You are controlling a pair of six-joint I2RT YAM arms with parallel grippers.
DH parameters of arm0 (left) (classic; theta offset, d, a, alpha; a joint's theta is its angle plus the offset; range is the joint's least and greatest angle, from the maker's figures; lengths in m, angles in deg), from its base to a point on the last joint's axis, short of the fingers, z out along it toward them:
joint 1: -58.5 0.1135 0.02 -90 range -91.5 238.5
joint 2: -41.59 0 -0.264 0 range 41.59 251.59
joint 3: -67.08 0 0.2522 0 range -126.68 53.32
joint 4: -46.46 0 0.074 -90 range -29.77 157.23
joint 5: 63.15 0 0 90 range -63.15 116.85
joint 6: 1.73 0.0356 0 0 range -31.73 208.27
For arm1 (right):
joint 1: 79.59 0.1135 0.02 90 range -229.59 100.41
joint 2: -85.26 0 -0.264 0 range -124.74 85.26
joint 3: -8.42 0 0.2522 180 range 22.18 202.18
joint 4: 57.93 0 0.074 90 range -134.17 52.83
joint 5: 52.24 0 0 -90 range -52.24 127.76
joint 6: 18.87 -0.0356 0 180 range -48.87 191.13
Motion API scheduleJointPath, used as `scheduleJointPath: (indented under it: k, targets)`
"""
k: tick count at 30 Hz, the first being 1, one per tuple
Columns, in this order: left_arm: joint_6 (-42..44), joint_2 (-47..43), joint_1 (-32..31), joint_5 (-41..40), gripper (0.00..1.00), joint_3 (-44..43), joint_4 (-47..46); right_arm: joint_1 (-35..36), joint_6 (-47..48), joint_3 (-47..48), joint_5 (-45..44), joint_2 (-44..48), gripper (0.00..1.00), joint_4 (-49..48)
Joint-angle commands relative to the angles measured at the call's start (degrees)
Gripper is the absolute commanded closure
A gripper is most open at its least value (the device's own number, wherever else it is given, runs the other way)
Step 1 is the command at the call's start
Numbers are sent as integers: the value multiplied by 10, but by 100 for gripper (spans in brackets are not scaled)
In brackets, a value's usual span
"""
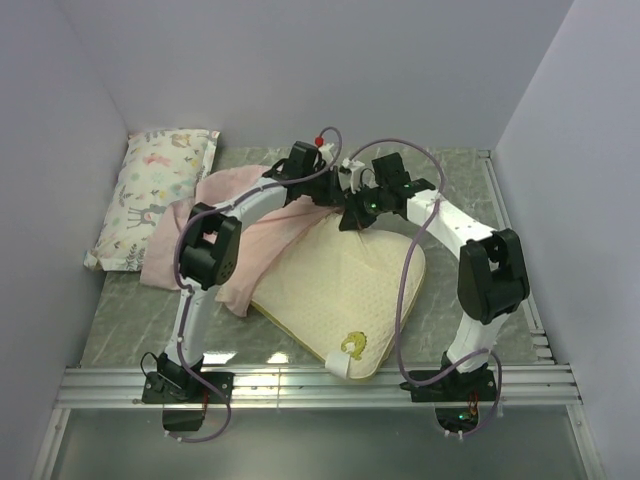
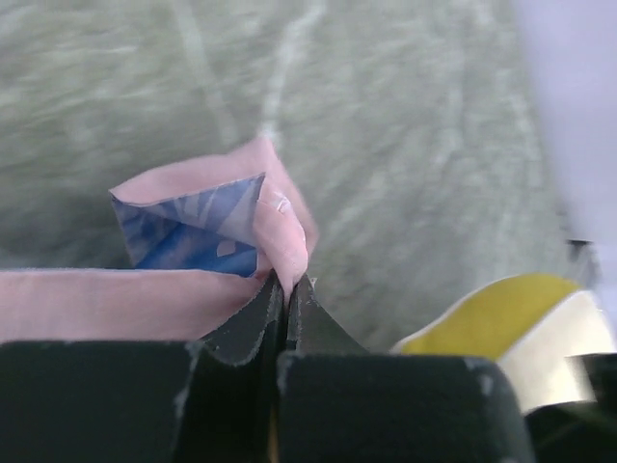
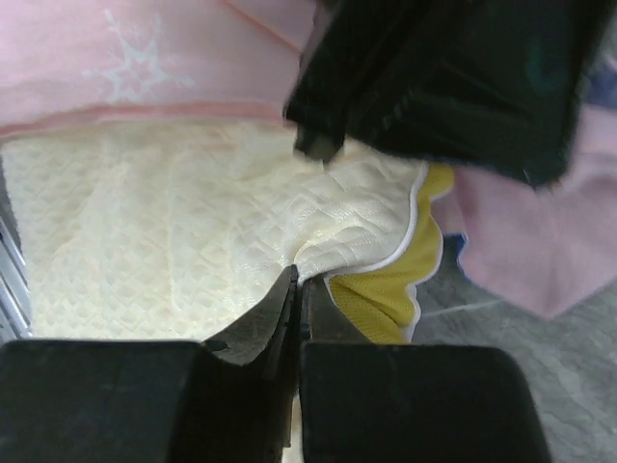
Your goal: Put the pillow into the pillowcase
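The cream dimpled pillow (image 1: 345, 285) lies diagonally mid-table, its yellow logo toward the front. Left of it and behind it lies the pale pink pillowcase (image 1: 215, 215), partly under the left arm. My left gripper (image 2: 286, 280) is shut on a fold of the pillowcase (image 2: 275, 217), whose blue inner face shows beside the pinch; in the top view this gripper (image 1: 322, 190) sits at the pillow's far corner. My right gripper (image 3: 301, 278) is shut on the pillow (image 3: 174, 231) at its far edge, beside the yellow side band (image 3: 390, 299). In the top view it (image 1: 352, 218) stands close to the left one.
A smaller white pillow with animal-and-flower print (image 1: 155, 195) lies at the back left against the wall. Metal rails (image 1: 320, 380) run along the front edge and down the right side. The left arm's black body (image 3: 453, 87) hangs just above the right gripper.
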Motion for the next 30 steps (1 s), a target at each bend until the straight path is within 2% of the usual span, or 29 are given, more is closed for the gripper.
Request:
scheduleJointPath:
  k: [1,2,5,9,11,12,13,14,16,17,18,19,20,21,22,23,24,26,27,29,30]
  targets:
    - [-85,-60,-62,103,100,-25,-78,20,-27,24,42,35,100,-110]
    - [-120,-63,-64,114,100,-18,-110,23,-24,19,34,46,100,-113]
    - [-153,-74,-63,121,100,10,-164,18,-32,-14,32,88,100,-129]
    - [-191,-88,-70,153,100,59,-200,2,-22,-74,-37,140,100,-164]
    - [-143,-76,-73,136,88,26,-127,-15,-16,-87,-64,138,100,-171]
    - [-96,-67,-64,110,80,12,-57,-21,-6,-100,-78,135,100,-172]
    - [-77,-66,-55,93,64,-1,-35,-26,-1,-107,-103,134,100,-171]
    - [-62,-68,-42,85,54,0,-21,-34,3,-115,-122,135,100,-170]
    - [-29,-84,8,82,36,-1,3,-43,15,-135,-151,141,100,-160]
    - [-15,-89,26,89,32,-6,17,-51,16,-142,-160,146,97,-157]
    - [24,-101,60,98,29,-16,36,-53,20,-148,-166,157,92,-138]
    - [45,-110,77,94,26,-37,90,-53,23,-145,-173,162,81,-124]
    - [64,-122,94,97,24,-41,107,-53,21,-140,-176,167,68,-108]
    - [91,-151,128,98,14,-41,124,-52,9,-130,-175,182,49,-84]
    - [98,-169,146,98,7,-27,140,-50,3,-123,-173,191,37,-72]
    - [104,-188,165,105,5,-18,152,-43,-2,-116,-176,199,21,-63]
    - [120,-221,201,105,4,-9,164,-19,-9,-100,-181,213,16,-44]
    - [138,-259,253,103,3,37,194,23,-20,-75,-204,219,14,-24]
    - [144,-302,270,101,2,60,197,70,-34,-69,-215,216,14,-10]
    - [148,-351,301,97,1,142,185,117,-42,-49,-231,193,13,6]
    - [150,-394,348,106,1,169,184,143,-53,-42,-257,180,13,20]
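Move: The left hand still pinches a far corner of the pillowcase; the pillow corner in the right fingers is roughly 6 cm nearer the base and 3 cm to its right, at about its height. From the right hand, the pillowcase corner lies some 6 cm ahead and 4 cm left, about level. The middle of the pillowcase mouth is about 6 cm back, 16 cm left and 9 cm below that hand, the pillow's middle 17 cm back, 2 cm left and 10 cm down. Up, right and back, about 5 cm each way, the left hand draws the held pillowcase corner towards the right hand's side, then opens, lets go and sweeps fast some 33 cm left, rising clear. The right, still gripping the pillow corner, lifts slightly back, shifts about 8 cm right while sinking and turning clockwise, opens to release the pillow and rises back to the left. ##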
